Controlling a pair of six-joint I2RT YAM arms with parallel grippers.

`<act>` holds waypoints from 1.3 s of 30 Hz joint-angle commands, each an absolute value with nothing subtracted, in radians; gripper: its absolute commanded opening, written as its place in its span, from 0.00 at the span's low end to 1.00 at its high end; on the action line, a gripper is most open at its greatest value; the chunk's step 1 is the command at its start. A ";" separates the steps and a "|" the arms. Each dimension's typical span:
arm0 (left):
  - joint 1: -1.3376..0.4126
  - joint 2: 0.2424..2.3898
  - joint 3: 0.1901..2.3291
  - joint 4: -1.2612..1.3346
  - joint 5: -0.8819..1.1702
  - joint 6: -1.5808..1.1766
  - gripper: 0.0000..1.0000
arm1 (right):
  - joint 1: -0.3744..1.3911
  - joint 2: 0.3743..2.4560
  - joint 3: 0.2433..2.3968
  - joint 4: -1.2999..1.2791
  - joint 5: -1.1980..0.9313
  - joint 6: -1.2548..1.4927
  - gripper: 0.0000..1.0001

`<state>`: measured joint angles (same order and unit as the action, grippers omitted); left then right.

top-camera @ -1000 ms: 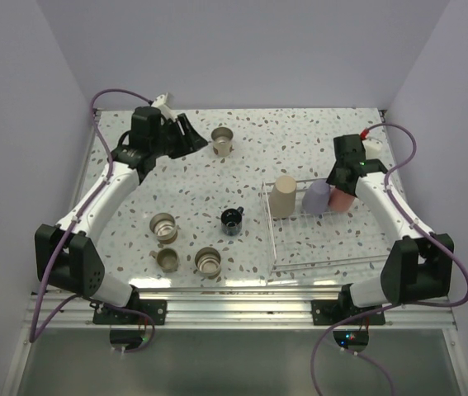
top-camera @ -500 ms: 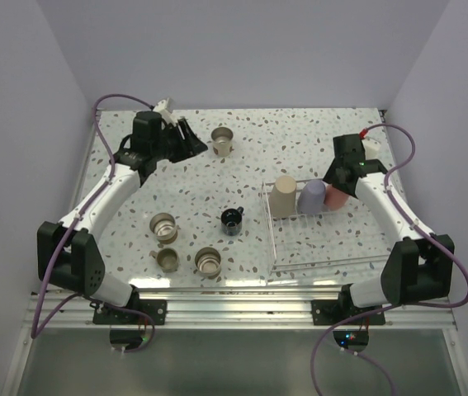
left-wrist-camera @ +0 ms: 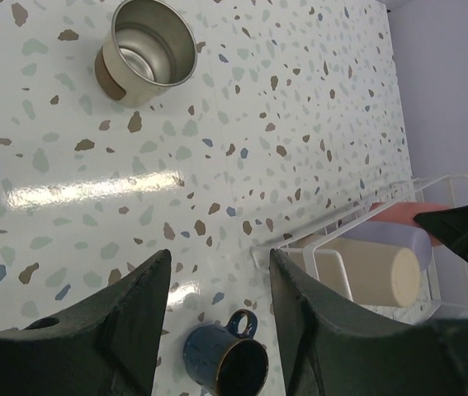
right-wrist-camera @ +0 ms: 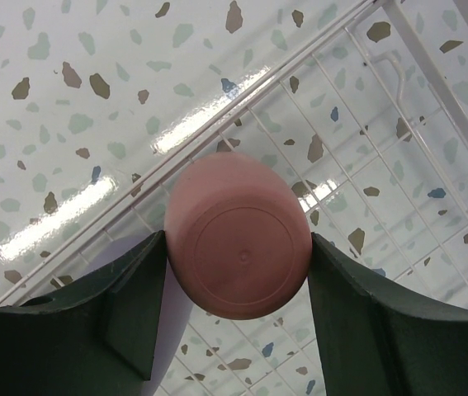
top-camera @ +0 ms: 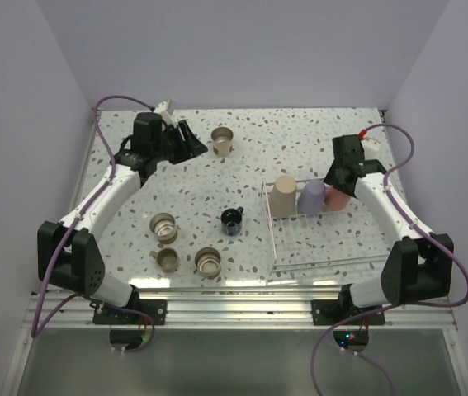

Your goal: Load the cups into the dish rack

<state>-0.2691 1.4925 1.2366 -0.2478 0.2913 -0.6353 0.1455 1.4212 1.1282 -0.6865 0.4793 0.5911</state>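
My right gripper (top-camera: 339,191) (right-wrist-camera: 238,241) is shut on a coral-red cup (right-wrist-camera: 239,246) (top-camera: 338,200), held bottom-up over the back of the dish rack (top-camera: 324,257) (right-wrist-camera: 382,157). A beige cup (top-camera: 283,196) (left-wrist-camera: 366,268) and a lavender cup (top-camera: 312,196) (right-wrist-camera: 174,318) stand upside down in the rack beside it. My left gripper (top-camera: 194,145) (left-wrist-camera: 219,264) is open and empty at the back left, just left of a steel cup (top-camera: 222,142) (left-wrist-camera: 143,51). A black mug (top-camera: 232,221) (left-wrist-camera: 225,363) stands mid-table. Three more steel cups (top-camera: 163,226) (top-camera: 167,259) (top-camera: 208,261) sit near the front left.
The rack's near half (top-camera: 333,247) holds nothing. White walls close in the speckled table (top-camera: 242,177) at the back and both sides. The rack's wire corner (left-wrist-camera: 287,243) shows in the left wrist view, to the right of the mug.
The left gripper has stayed almost still, beside the steel cup. The right gripper has shifted only slightly with the coral-red cup.
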 commanded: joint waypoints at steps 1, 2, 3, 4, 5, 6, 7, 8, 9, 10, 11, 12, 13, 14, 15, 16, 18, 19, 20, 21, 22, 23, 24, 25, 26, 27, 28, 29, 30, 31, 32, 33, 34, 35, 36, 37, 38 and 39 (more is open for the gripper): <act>-0.261 1.471 1.218 -0.207 0.298 -0.638 0.54 | 0.150 1.433 1.127 -0.695 0.459 0.592 0.48; -0.261 1.467 1.216 -0.210 0.296 -0.638 0.54 | 0.149 1.431 1.129 -0.696 0.457 0.592 0.57; -0.259 1.465 1.213 -0.210 0.296 -0.640 0.54 | 0.149 1.428 1.129 -0.699 0.457 0.594 0.60; -0.261 1.462 1.212 -0.213 0.296 -0.640 0.54 | 0.149 1.424 1.131 -0.704 0.456 0.594 0.63; -0.261 1.460 1.210 -0.218 0.299 -0.640 0.54 | 0.150 1.422 1.132 -0.704 0.456 0.594 0.68; -0.261 1.457 1.209 -0.221 0.299 -0.637 0.54 | 0.149 1.420 1.132 -0.709 0.454 0.594 0.71; -0.261 1.457 1.209 -0.224 0.298 -0.637 0.54 | 0.150 1.414 1.134 -0.710 0.453 0.594 0.74; -0.259 1.456 1.210 -0.232 0.299 -0.635 0.54 | 0.150 1.411 1.138 -0.712 0.454 0.594 0.77; -0.261 1.456 1.212 -0.235 0.301 -0.632 0.54 | 0.149 1.408 1.140 -0.713 0.454 0.592 0.85; -0.261 1.457 1.212 -0.238 0.302 -0.632 0.54 | 0.150 1.405 1.141 -0.719 0.454 0.592 0.86; -0.261 1.459 1.213 -0.247 0.305 -0.632 0.54 | 0.150 1.396 1.147 -0.721 0.457 0.595 0.87; -0.262 1.462 1.218 -0.255 0.310 -0.629 0.54 | 0.150 1.393 1.152 -0.724 0.457 0.595 0.88; -0.264 1.465 1.221 -0.262 0.320 -0.629 0.54 | 0.150 1.385 1.157 -0.732 0.459 0.595 0.90; -0.265 1.470 1.224 -0.276 0.324 -0.626 0.54 | 0.149 1.376 1.178 -0.736 0.460 0.597 0.94; -0.273 1.470 1.229 -0.285 0.328 -0.618 0.54 | 0.150 1.370 1.193 -0.758 0.466 0.595 0.98; -0.279 1.470 1.233 -0.293 0.325 -0.612 0.54 | 0.150 1.367 1.212 -0.770 0.474 0.595 0.98; -0.301 1.474 1.246 -0.327 0.318 -0.591 0.54 | 0.149 1.359 1.290 -0.819 0.498 0.595 0.98; -0.310 1.480 1.253 -0.343 0.314 -0.581 0.54 | 0.149 1.356 1.319 -0.837 0.506 0.601 0.98; -0.320 1.495 1.262 -0.388 0.313 -0.574 0.54 | 0.150 1.353 1.380 -0.857 0.512 0.606 0.99; -0.339 1.505 1.278 -0.409 0.310 -0.559 0.54 | 0.149 1.345 1.411 -0.892 0.517 0.609 0.99; -0.350 1.511 1.282 -0.431 0.307 -0.554 0.54 | 0.149 1.338 1.442 -0.908 0.517 0.615 0.99; -0.359 1.517 1.282 -0.460 0.305 -0.549 0.53 | 0.150 1.332 1.500 -0.923 0.514 0.620 0.99; -0.385 1.517 1.278 -0.471 0.296 -0.535 0.53 | 0.149 1.313 1.528 -0.951 0.511 0.621 0.99; -0.397 1.517 1.276 -0.485 0.288 -0.528 0.53 | 0.150 1.302 1.555 -0.963 0.503 0.620 0.99; -0.426 1.514 1.269 -0.508 0.279 -0.520 0.53 | 0.149 1.293 1.607 -0.972 0.497 0.621 0.99; -0.440 1.511 1.264 -0.518 0.266 -0.508 0.53 | 0.149 1.272 1.630 -0.998 0.488 0.620 0.98; -0.452 1.511 1.259 -0.546 0.259 -0.506 0.52 | 0.149 1.261 1.670 -1.011 0.470 0.621 0.99; -0.477 1.511 1.246 -0.557 0.252 -0.506 0.52 | 0.149 1.246 1.684 -1.034 0.457 0.621 0.99; -0.492 1.512 1.235 -0.564 0.235 -0.506 0.52 | 0.150 1.232 1.693 -1.041 0.443 0.621 0.98; -0.503 1.509 1.224 -0.577 0.226 -0.509 0.51 | 0.149 1.201 1.703 -1.051 0.416 0.624 0.98; -0.527 1.509 1.203 -0.581 0.213 -0.517 0.51 | 0.150 1.187 1.706 -1.061 0.408 0.627 0.99; -0.540 1.509 1.192 -0.580 0.193 -0.522 0.51 | 0.150 1.172 1.707 -1.083 0.399 0.629 0.99; -0.552 1.509 1.183 -0.578 0.181 -0.526 0.51 | 0.149 1.143 1.704 -1.094 0.379 0.630 0.98; -0.573 1.512 1.166 -0.574 0.160 -0.535 0.51 | 0.150 1.131 1.703 -1.115 0.371 0.630 0.98; -0.584 1.516 1.155 -0.565 0.153 -0.538 0.51 | 0.150 1.115 1.700 -1.124 0.359 0.630 0.98; -0.591 1.529 1.143 -0.542 0.152 -0.543 0.51 | 0.150 1.091 1.689 -1.130 0.348 0.629 0.98; -0.600 1.537 1.123 -0.528 0.159 -0.552 0.51 | 0.150 1.079 1.683 -1.143 0.338 0.626 0.98; -0.603 1.546 1.114 -0.517 0.160 -0.557 0.51 | 0.149 1.068 1.678 -1.150 0.331 0.623 0.99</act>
<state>-0.5873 1.5242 1.1450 -0.5392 0.1936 -0.5404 0.1459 1.0882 1.6844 -1.0786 0.3878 0.6174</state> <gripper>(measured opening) 0.511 0.985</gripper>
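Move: The right hand has the upside-down red cup between its fingers in the rack, the cup's middle about 3 cm below the hand point; the purple cup stands some 8 cm left and 1 cm nearer, the tan cup about 17 cm left and 1 cm nearer. For the empty left hand the dark mug lies roughly 10 cm back, 11 cm right and 18 cm below. From that mug, one steel cup sits 13 cm nearer and 7 cm left. The right fingers spread wide and let go of the red cup, then that hand climbs about 25 cm off the rack, tipping its fingers upward, and draws back some 7 cm towards the end. The half-open left hand sinks slowly at first, then sweeps back, down and to the right towards the dark mug, about 17 cm in all, wrist pitching down and turning clockwise; it doesn't reach the mug. ##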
